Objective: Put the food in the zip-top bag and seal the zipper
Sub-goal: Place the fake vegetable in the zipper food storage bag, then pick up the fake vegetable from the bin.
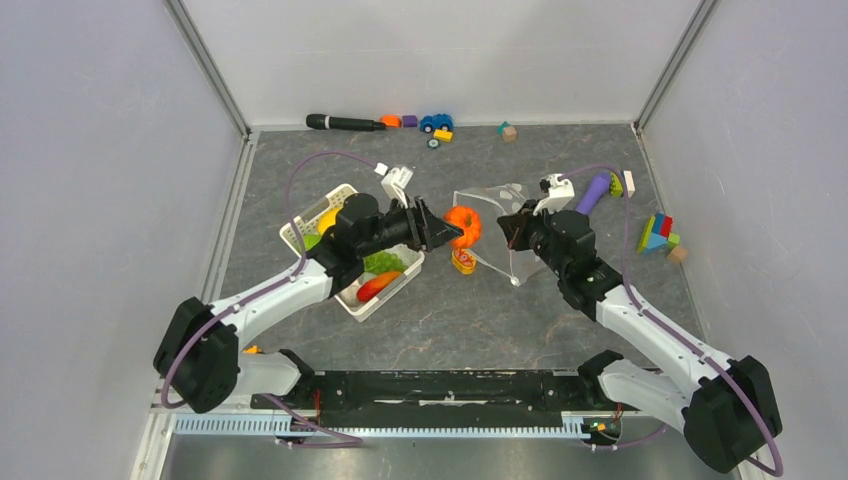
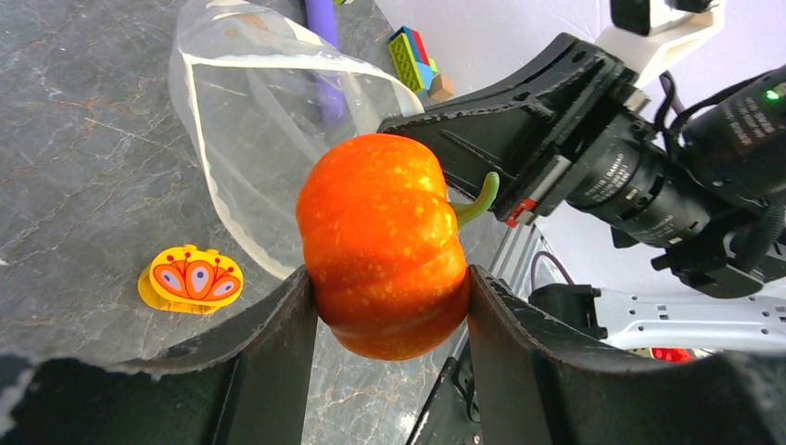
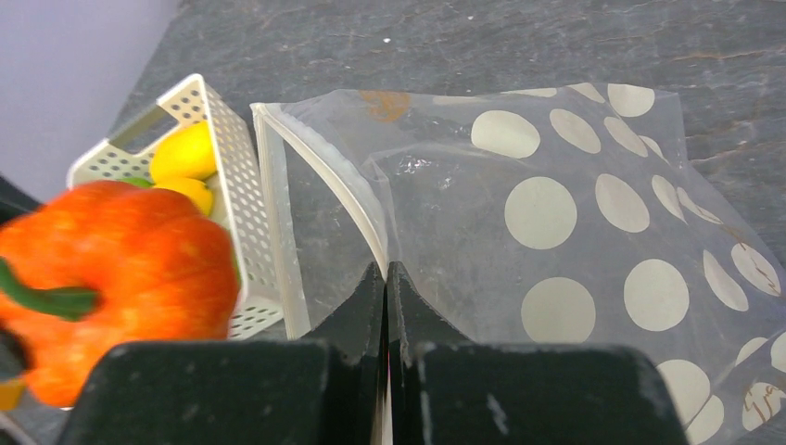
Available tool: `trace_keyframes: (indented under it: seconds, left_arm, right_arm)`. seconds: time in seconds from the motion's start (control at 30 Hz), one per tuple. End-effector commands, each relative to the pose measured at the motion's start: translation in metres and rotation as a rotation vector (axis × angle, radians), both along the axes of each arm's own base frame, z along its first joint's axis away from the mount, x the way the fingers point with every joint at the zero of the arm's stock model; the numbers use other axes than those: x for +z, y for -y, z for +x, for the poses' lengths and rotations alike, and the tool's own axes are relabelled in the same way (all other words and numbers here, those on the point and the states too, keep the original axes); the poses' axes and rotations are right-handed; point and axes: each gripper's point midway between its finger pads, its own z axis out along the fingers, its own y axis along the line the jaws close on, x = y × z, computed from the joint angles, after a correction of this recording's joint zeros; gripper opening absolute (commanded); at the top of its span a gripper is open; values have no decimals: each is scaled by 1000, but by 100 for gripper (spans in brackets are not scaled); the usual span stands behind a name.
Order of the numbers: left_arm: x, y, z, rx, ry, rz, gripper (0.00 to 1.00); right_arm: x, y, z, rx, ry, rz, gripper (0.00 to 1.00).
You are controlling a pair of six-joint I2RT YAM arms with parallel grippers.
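My left gripper [image 2: 389, 287] is shut on the orange pumpkin [image 2: 382, 241], held above the table just left of the zip-top bag's mouth [image 2: 250, 111]. In the top view the pumpkin [image 1: 463, 225] hangs between the white basket [image 1: 300, 228] and the zip-top bag [image 1: 495, 225]. My right gripper [image 3: 386, 273] is shut on the bag's upper rim by the zipper [image 3: 324, 176], holding the mouth up and open toward the pumpkin [image 3: 120, 269]. The dotted bag [image 3: 556, 232] looks empty. Green grapes [image 1: 383, 261], a red chili [image 1: 378, 285] and a yellow mango [image 1: 326, 220] lie in the basket.
A yellow-and-orange flat toy piece [image 1: 463, 262] lies on the table under the pumpkin. A purple stick [image 1: 595, 190] and coloured blocks [image 1: 657, 235] sit right of the bag. Along the back wall lie a black marker-like stick [image 1: 343, 123], a toy car [image 1: 436, 122] and a block [image 1: 508, 131].
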Motion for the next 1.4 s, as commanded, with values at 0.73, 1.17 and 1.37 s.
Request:
trace_keyframes:
  seconds: [0.73, 1.17, 1.37]
  left_arm:
    - [-7, 35, 37, 79, 10, 34, 88]
    - [9, 20, 20, 67, 63, 67, 100]
    - [2, -34, 38, 344, 32, 219, 100]
  right_arm:
    - [39, -22, -20, 94, 35, 273, 0]
    - [42, -12, -13, 30, 41, 235, 0]
    - [37, -1, -8, -31, 43, 194, 0]
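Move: About 6 cm to the right of the left hand, some 5 cm ahead and 9 cm lower, lies the bag mouth, facing left; the left fingers already hold the pumpkin. The yellow butterfly block lies 7 cm ahead, 2 cm right and 21 cm below; the basket 7 cm ahead, 22 cm left, 20 cm below. From the right hand, still pinching the rim, the bag mouth is 4 cm left, 1 cm ahead and 5 cm lower. Carrying the pumpkin towards the bag mouth, the left hand travels forward, right and down, about 5 cm in all, opens wide to let go, then rises nearly 3 cm and edges back left. Meanwhile the right fingers keep their pinch on the rim, drawing up, left and back some 3 cm while rolling left side up over 10 degrees, then easing slightly back right. ##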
